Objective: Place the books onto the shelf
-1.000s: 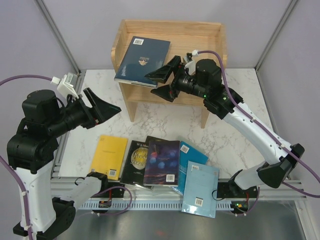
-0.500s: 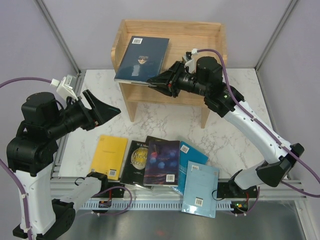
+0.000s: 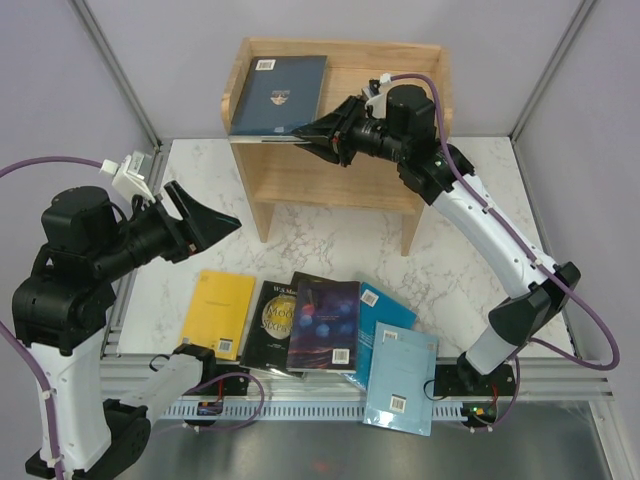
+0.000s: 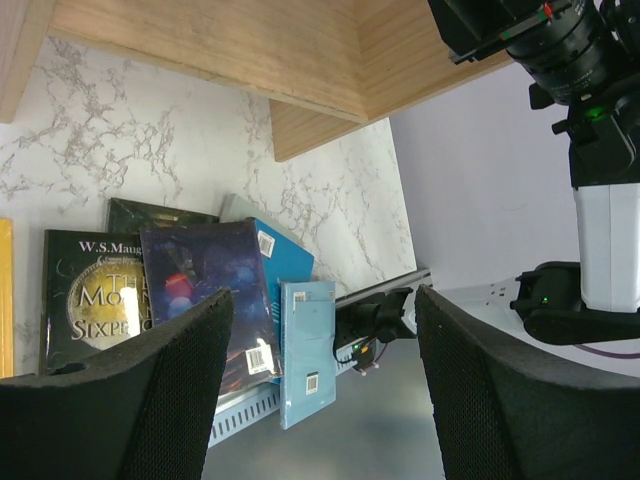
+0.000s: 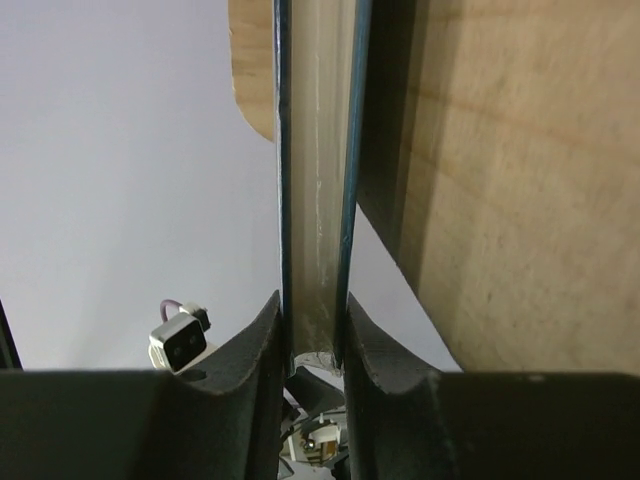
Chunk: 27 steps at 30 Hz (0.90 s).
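Observation:
A navy book (image 3: 278,95) lies nearly flat over the left end of the wooden shelf's (image 3: 400,60) top tier. My right gripper (image 3: 312,135) is shut on its near right corner. In the right wrist view the book's page edge (image 5: 316,150) is pinched between the fingers of the right gripper (image 5: 313,320), with shelf wood (image 5: 520,180) to the right. On the table front lie a yellow book (image 3: 222,312), a black one with gold title (image 3: 268,325), a dark illustrated one (image 3: 325,325), a teal one (image 3: 385,305) and a light blue one (image 3: 402,378). My left gripper (image 3: 215,215) hangs open and empty left of the shelf.
The books overlap one another near the slotted front rail (image 3: 300,410), the light blue one reaching over it. The left wrist view looks between the left gripper's (image 4: 325,380) open fingers down on these books, with the shelf's lower tier at the top. Frame posts stand at the back corners.
My right gripper closed on the navy book and carried it up and back over the shelf's top tier, where it now lies flatter. The left arm stayed still.

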{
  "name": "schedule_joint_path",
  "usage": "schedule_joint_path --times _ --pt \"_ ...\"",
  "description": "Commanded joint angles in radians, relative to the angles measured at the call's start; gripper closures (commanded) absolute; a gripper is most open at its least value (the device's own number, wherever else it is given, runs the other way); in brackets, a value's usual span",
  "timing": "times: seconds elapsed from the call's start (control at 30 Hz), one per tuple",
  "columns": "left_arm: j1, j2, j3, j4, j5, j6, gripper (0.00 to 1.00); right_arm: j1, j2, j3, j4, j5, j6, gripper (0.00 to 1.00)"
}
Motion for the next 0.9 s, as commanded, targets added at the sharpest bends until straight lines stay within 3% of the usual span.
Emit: schedule_joint_path --times 0.0,0.07,0.23,0.27,0.33,0.37,0.87 --pt "0.004 -0.006 0.002 0.005 0.024 -0.015 0.24 -0.024 0.028 0.033 0.006 0.011 -0.002 0.84" --pt "0.004 -0.007 0.000 0.001 0.023 -0.012 0.24 -0.033 0.026 0.021 0.006 0.014 0.000 0.80" --pt "0.005 -0.014 -0.016 -0.010 0.021 0.000 0.24 -0.044 0.025 -0.003 0.008 0.018 0.009 0.56" --pt "0.004 -0.017 -0.030 -0.012 0.018 0.002 0.24 -0.045 0.028 -0.003 0.008 0.014 0.011 0.42" --pt "0.004 -0.027 -0.056 -0.015 0.015 0.008 0.24 -0.048 0.029 -0.002 0.006 0.007 0.006 0.29" --pt "0.004 -0.032 -0.065 -0.016 0.014 0.011 0.24 -0.047 0.022 -0.002 0.005 0.006 0.005 0.02" --pt "0.004 -0.089 -0.227 -0.024 -0.005 0.022 0.25 -0.047 -0.212 -0.270 0.002 -0.028 -0.009 0.02"
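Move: The dark blue book lies on the upper shelf with its near right corner already in the right fingers; its middle is about 10 cm ahead of that hand and 5 cm left, at roughly its height. The shelf's left side panel stands some 10 cm ahead and 13 cm left, and the upper shelf board's middle is about 10 cm ahead, 8 cm right and 2 cm lower. From the left hand, the book is roughly 27 cm ahead and 10 cm right, about level. The dark blue book's near right corner is let out of the right hand's pinch: the fingers spread wide while the hand rises nearly 4 cm, tilting up a little, then the hand draws back and to the right some 4 cm, with the lower finger still against the corner. The empty, open left hand sinks about 6 cm, tipping down slightly. ##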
